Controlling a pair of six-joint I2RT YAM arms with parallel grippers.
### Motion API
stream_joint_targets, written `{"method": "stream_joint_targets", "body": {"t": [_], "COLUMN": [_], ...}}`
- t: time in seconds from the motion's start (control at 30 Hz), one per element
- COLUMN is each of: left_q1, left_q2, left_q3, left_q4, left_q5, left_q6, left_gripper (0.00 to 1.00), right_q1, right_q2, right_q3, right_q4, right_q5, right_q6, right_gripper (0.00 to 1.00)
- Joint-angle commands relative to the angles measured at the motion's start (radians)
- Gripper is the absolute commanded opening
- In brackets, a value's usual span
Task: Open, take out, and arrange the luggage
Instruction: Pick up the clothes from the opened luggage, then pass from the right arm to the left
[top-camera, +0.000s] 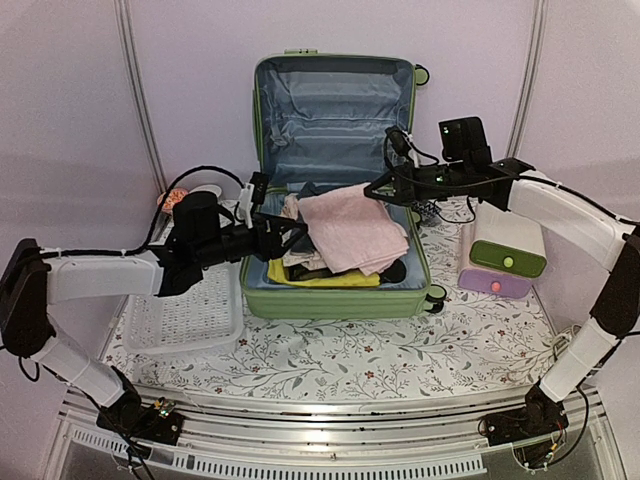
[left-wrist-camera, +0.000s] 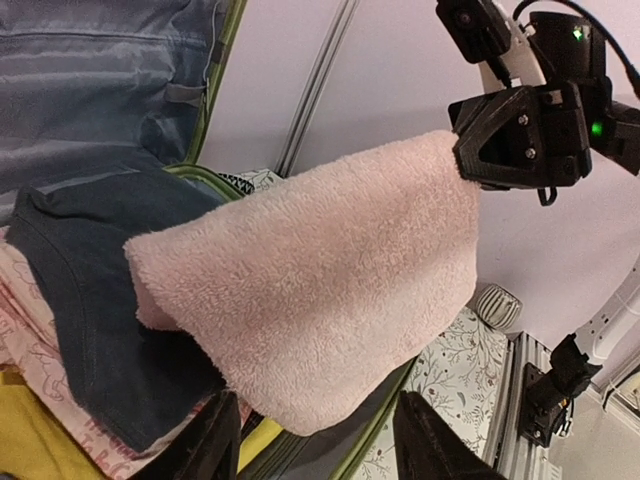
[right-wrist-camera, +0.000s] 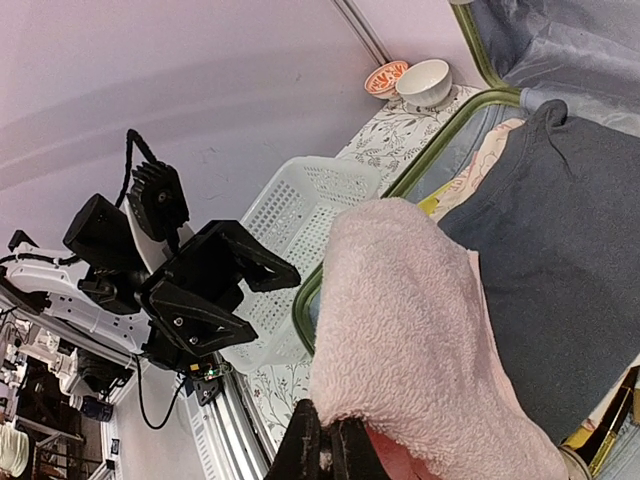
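The luggage (top-camera: 340, 300), a light-green hard-shell case, lies open with its lid upright at the back. Its base holds a dark blue garment (left-wrist-camera: 90, 300), yellow cloth and patterned clothes. My right gripper (top-camera: 378, 190) is shut on one corner of a pink fluffy towel (top-camera: 350, 225) and holds it raised over the clothes. From the right wrist, the fingertips (right-wrist-camera: 325, 450) pinch the towel (right-wrist-camera: 420, 340). My left gripper (top-camera: 292, 232) stands open at the case's left side, its fingers (left-wrist-camera: 215, 445) apart below the towel's hanging edge (left-wrist-camera: 310, 300), holding nothing.
A white perforated basket (top-camera: 190, 320) sits left of the case under the left arm. Two small bowls (top-camera: 190, 195) stand at the back left. A white, green and purple box (top-camera: 505, 255) stands right of the case. The table has a floral cover (top-camera: 400, 350).
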Motion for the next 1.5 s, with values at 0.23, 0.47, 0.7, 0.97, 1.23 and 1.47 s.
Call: {"method": "stream_joint_targets", "body": {"t": [0.23,0.47,0.7,0.97,1.23,1.47], "left_q1": [-0.069,-0.248,-0.484,-0.607,-0.679,-0.696], "left_q2": [-0.309,-0.344,-0.241,-0.145,-0.05,0.04], "left_q3": [0.014,0.011,0.05,0.052,0.073,0.118], "left_q4": [-0.285,-0.317,-0.266,-0.199,-0.107,-0.104], "left_q5": [-0.111,-0.27,-0.581,-0.737,-0.854,-1.001], "left_q6": [0.101,0.111,0.188,0.198,0.201,0.143], "left_gripper": [0.55,0.56,0.62,0.67,0.77,0.8], "right_q1": [0.051,0.104,0.173,0.309,0.343,0.375], "right_q2": [-0.193,-0.3,-0.323,-0.278,-0.224,-0.186], "right_q3": [-0.033,-0.153,-0.269,-0.257,-0.261,-0.229], "right_q4": [0.062,0.077,0.165,0.147,0.198,0.192], "right_q5": [0.042,0.243,0.448,0.714,0.744,0.769], "right_q6": [0.171,0.313,0.545,0.694,0.819,0.836], "right_gripper": [0.03,0.03,0.03,0.03,0.03,0.02]}}
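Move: The pink towel already hangs by its upper corner from the shut right gripper; its middle is about 3 cm to that hand's left and some 10 cm below it. From the open, empty left gripper the towel's middle is about 11 cm right, 3 cm ahead and 4 cm lower. Yellow clothes lie 6 cm ahead, 4 cm right and 15 cm below the left gripper; the dark blue garment lies 18 cm ahead, 6 cm right and 14 cm below it. Lift the left gripper about 8 cm while drawing it back, then swing it right and down to its starting height on the towel's near side, some 14 cm further back, opening the fingers wider. Keep the towel pinched in the right gripper, raise it and draw it back, then lower it again, turning its fingers forward, clockwise by roughly 35 degrees. ##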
